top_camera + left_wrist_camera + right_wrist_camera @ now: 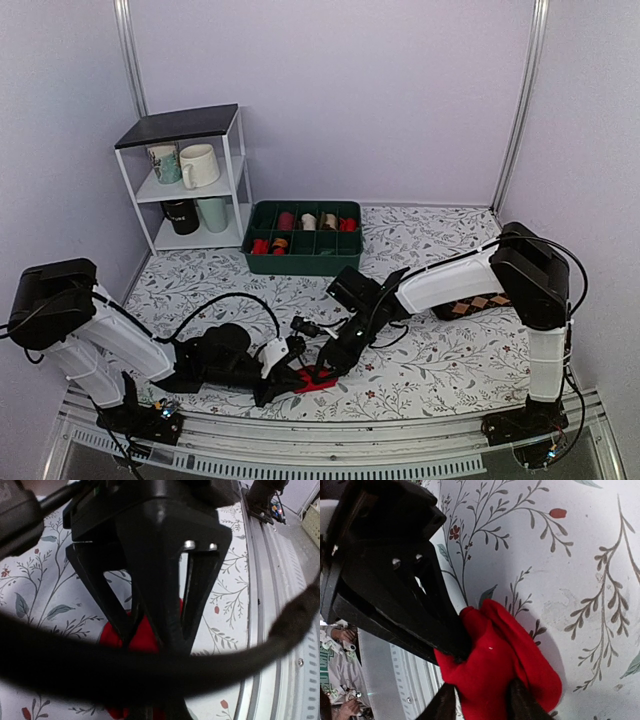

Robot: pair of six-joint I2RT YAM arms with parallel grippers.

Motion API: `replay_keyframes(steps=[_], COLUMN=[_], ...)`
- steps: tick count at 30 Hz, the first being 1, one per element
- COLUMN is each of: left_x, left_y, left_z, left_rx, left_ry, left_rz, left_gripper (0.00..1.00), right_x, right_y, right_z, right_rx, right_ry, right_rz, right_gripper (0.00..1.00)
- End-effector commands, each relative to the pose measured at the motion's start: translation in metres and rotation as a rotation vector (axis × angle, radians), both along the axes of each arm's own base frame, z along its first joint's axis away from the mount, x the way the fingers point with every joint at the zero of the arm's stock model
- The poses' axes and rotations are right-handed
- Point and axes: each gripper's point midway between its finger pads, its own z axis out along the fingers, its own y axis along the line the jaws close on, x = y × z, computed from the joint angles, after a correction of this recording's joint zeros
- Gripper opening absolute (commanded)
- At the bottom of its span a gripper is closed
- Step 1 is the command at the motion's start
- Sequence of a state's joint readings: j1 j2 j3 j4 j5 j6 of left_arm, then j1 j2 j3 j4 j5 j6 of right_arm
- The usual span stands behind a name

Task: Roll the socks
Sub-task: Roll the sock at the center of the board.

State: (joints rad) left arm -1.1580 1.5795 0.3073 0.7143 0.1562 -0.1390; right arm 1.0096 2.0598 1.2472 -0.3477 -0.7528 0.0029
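The red socks [319, 380] lie bunched in a small bundle on the floral cloth near the front edge, between both grippers. In the right wrist view the socks [495, 670] sit between my right gripper's [480, 702] two fingers, which are opening on either side of the bundle. My left gripper [456, 647] comes in from the upper left, its tips together and pinching the bundle's edge. In the left wrist view a black cable hides my own fingertips; the socks [143, 636] show red behind the right gripper's fingers [172, 630]. From above, the left gripper [296, 375] and right gripper [330, 362] meet at the bundle.
A green divided tray [300, 266] holding rolled socks stands at the back centre. A white shelf [238, 170] with mugs is at the back left. A dark argyle container [480, 303] lies under the right arm. The metal front rail [350, 440] runs close to the bundle.
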Motion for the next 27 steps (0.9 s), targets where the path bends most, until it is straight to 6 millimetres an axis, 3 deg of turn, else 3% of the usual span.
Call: replay_keyframes(steps=[1, 5, 9, 14, 16, 20, 23, 27], left_x=[-0.018, -0.018, -0.019, -0.017, -0.017, -0.017, -0.018, -0.020], left_y=[0.028, 0.035, 0.037, 0.038, 0.040, 0.043, 0.040, 0.039], left_z=[-0.046, -0.051, -0.057, -0.062, -0.063, -0.069, -0.072, -0.076], left_rx=[0.190, 0.215, 0.228, 0.242, 0.241, 0.257, 0.266, 0.275], left_ry=[0.203, 0.238, 0.285, 0.345, 0.377, 0.431, 0.463, 0.502], left_rz=[0.019, 0.041, 0.041, 0.058, 0.061, 0.066, 0.057, 0.049], left_gripper=[0.00, 0.00, 0.00, 0.00, 0.00, 0.00, 0.00, 0.00], right_x=[0.007, 0.027, 0.041, 0.053, 0.056, 0.043, 0.028, 0.017], right_y=[-0.031, -0.015, -0.005, -0.011, -0.014, -0.031, -0.036, -0.032], right_z=[-0.034, -0.001, 0.030, 0.063, 0.088, 0.119, 0.125, 0.103], right_rx=[-0.189, -0.054, 0.064, 0.201, 0.296, 0.461, 0.539, 0.500], right_ry=[-0.061, -0.189, -0.306, -0.453, -0.541, -0.666, -0.704, -0.624], right_rz=[-0.101, -0.136, -0.139, -0.186, -0.200, -0.182, -0.103, -0.001], right_gripper=[0.45, 0.58, 0.61, 0.63, 0.63, 0.65, 0.69, 0.70])
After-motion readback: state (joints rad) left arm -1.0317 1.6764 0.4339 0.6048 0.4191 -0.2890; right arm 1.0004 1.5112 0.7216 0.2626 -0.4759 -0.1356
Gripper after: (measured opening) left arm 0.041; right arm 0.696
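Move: The rolled red sock is already in both hands' reach: its middle lies about 3 cm to the right of the left hand's shut fingers, 1 cm ahead and 1 cm lower, one end pinched there. From the right hand it is directly at the fingers, about 1 cm below and level otherwise. The board's near rim runs some 7 cm back from the right hand, straight behind it and about 3 cm lower. The right fingers, at the roll's sides, open wide and come free of the red sock; the hand first slips forward about 3 cm, then climbs away some 10 cm and 4 cm to the right, its fingertips swinging forward and up some 45 degrees. The left hand keeps its pinch, easing a little right and forward while it rolls about 15 degrees. ##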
